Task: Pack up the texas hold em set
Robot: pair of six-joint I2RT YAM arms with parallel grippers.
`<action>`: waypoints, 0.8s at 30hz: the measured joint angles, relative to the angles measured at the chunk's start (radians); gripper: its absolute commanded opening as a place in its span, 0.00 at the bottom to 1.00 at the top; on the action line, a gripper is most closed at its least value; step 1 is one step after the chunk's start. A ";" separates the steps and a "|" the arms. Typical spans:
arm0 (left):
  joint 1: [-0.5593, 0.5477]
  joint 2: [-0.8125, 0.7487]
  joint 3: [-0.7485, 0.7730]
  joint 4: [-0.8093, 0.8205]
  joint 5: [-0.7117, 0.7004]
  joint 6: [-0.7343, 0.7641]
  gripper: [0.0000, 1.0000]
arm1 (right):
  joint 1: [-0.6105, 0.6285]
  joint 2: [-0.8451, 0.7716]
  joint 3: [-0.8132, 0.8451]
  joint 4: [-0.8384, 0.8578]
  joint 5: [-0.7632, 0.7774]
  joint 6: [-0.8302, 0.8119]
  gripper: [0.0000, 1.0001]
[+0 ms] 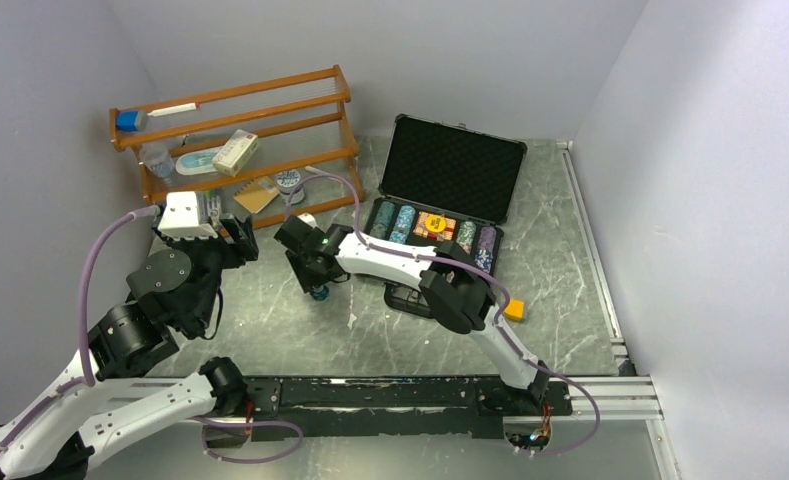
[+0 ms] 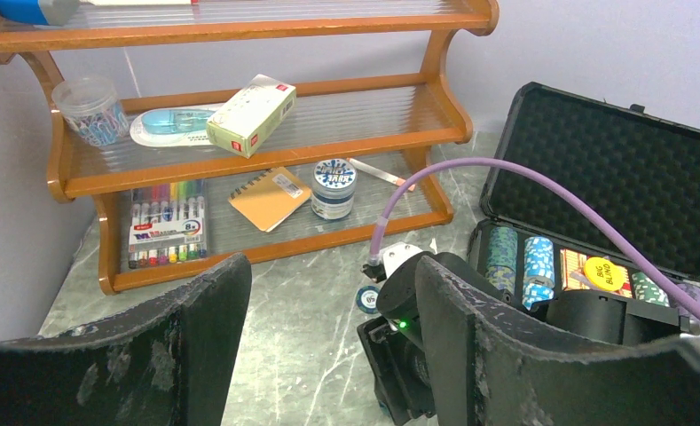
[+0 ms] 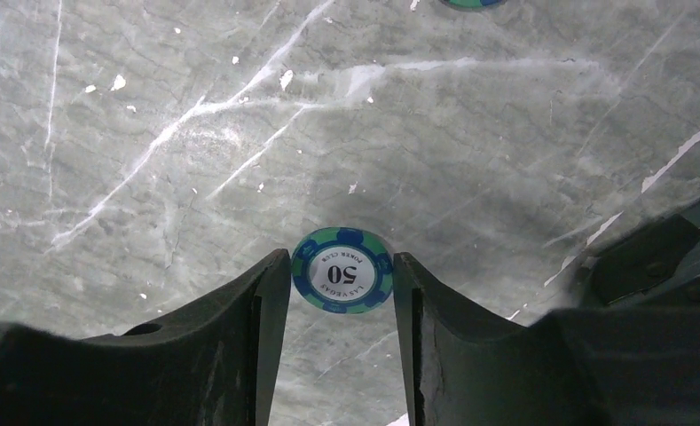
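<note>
The black case [image 1: 454, 168] stands open at the back right, its foam lid upright. Rows of striped chips [image 1: 402, 222] and a card deck [image 1: 435, 226] lie in its base; a yellow "big blind" button [image 2: 601, 273] rests on the deck. My right gripper [image 3: 342, 284] points down at the table left of the case, and its fingers touch both sides of a blue-green "50" chip [image 3: 342, 271], also seen in the top view [image 1: 319, 292]. Another chip [image 2: 367, 298] lies on the table just beyond it. My left gripper [image 2: 333, 346] is open and empty, hovering left of the right gripper.
An orange wooden rack [image 1: 240, 140] with stationery stands at the back left. A small orange cube [image 1: 515, 310] lies on the table in front of the case. The right arm's purple cable [image 2: 506, 173] arcs past the case. Walls close in left, right and behind.
</note>
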 measured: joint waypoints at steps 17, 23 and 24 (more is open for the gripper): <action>0.000 0.000 0.000 0.000 0.000 0.000 0.72 | -0.034 0.001 0.016 0.068 0.116 0.041 0.69; 0.000 0.000 0.000 0.000 0.000 0.000 0.72 | -0.066 0.073 0.105 0.109 0.158 0.038 0.69; 0.000 0.000 0.000 0.000 0.000 0.000 0.73 | -0.066 0.091 0.120 0.116 0.165 0.036 0.69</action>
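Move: The right hand is right over the small chip stack, a chip still between its fingertips. The single chip it goes for next lies about 11 cm ahead, 1 cm to its left and 2 cm lower. The white-lidded jar stands roughly 24 cm ahead and 6 cm left; the chip case's middle is some 23 cm right and 10 cm ahead. From the left hand that single chip is about 15 cm ahead, 10 cm right and 35 cm below. The right fingers spread from about half to two-thirds open and let go of the blue-green chip on the stack, the hand barely moving at first. Then it slides forward some 8 cm, rising only 1.5 cm to clear the stack and starting to sink again, towards the single chip ahead, while the wrist turns about 10 degrees clockwise and the fingertips tip forward by as much. ##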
